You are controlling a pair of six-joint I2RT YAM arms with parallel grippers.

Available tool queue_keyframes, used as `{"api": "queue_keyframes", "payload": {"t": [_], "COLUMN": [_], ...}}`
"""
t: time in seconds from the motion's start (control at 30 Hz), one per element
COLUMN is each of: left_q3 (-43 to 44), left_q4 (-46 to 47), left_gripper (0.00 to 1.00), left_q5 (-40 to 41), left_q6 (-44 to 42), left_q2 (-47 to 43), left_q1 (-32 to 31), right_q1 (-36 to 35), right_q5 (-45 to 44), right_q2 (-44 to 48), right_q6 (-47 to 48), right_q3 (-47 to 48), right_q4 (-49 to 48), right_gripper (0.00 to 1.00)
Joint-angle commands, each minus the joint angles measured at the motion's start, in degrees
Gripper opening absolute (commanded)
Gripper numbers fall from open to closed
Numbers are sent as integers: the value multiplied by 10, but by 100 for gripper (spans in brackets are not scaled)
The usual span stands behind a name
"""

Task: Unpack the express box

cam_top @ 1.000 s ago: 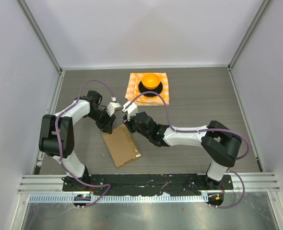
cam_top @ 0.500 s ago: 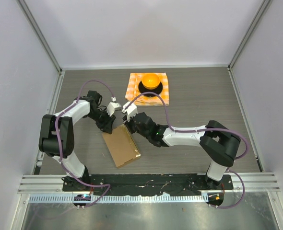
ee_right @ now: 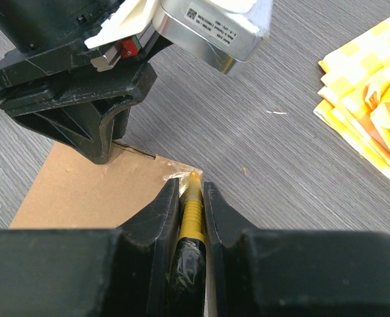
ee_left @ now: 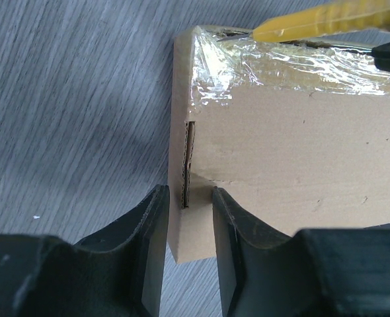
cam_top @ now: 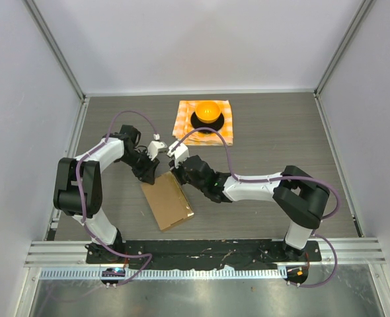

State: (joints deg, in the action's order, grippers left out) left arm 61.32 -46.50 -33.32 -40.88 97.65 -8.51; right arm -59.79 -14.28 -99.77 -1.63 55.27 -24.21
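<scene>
The express box point(cam_top: 168, 201), flat brown cardboard, lies on the table in front of the arms, with clear tape point(ee_left: 281, 63) over its right edge. My left gripper point(ee_left: 187, 205) is shut on the box's far-left corner point(ee_left: 188, 224), a finger on each side of the wall. My right gripper point(ee_right: 192, 188) is shut on a yellow utility knife point(ee_right: 192, 218). The knife tip rests at the taped corner of the box point(ee_right: 82, 191), just beside the left gripper point(ee_right: 106, 132). In the left wrist view, the knife point(ee_left: 327, 16) lies along the box's right edge.
An orange-checkered cloth point(cam_top: 221, 129) lies at the back centre, with an orange dome on a black base point(cam_top: 207, 111) on it. Its folded edge point(ee_right: 370, 92) shows to the right of the knife. White walls and metal frame posts enclose the table.
The right arm has barely moved, with the knife along the box's right edge. The left arm and the box stay put.
</scene>
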Motion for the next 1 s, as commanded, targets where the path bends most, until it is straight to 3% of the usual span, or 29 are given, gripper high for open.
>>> {"api": "queue_keyframes", "payload": {"t": [0.0,0.37,0.43,0.57,0.67,0.97], "left_q3": [-16,-14,-13,-14,-16,-44], "left_q4": [4,4,10,69,96,152], "left_gripper": [36,33,28,6,0,0], "left_q5": [23,17,20,64,100,196], "left_q6": [-6,13,26,112,142,184], "left_q2": [1,-3,-3,-1,0,-2], "left_q1": [-3,-4,-4,-7,-9,-19], "right_q1": [-3,-6,-7,-23,-33,-74], "right_q5": [-1,-7,-7,-12,-21,-99], "right_q2": [-13,-32,-30,-30,-32,-21], "right_q6": [-1,8,9,10,1,-50], "right_q3": [0,13,21,55,72,85], "right_q4": [2,74,88,143,172,238], "right_gripper": [1,1,1,1,1,1]}}
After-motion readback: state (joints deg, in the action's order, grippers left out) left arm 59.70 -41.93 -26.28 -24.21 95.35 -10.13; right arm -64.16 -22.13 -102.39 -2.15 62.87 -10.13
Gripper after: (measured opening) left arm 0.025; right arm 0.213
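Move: The right hand holds the yellow knife with its blade at the box's taped far-right corner, which lies about 3 cm ahead of that hand, 2 cm to its left and 9 cm below. From the right hand, the box's middle is some 7 cm back and 3 cm left, and the orange cloth about 20 cm ahead and 9 cm right. From the left hand, the far short edge is about 1 cm ahead, 3 cm right and 1 cm below; the taped corner is roughly 8 cm right and 2 cm ahead. Keep the knife gripped and sink the right hand about 1 cm to work the blade into the taped seam at the corner, then draw it back about 1 cm, rolling its left side down nearly 10 degrees. Meanwhile hold the left gripper at the box's far edge, shut its fingers and turn it counter-clockwise some 15 degrees, keeping the tips against the cardboard. ##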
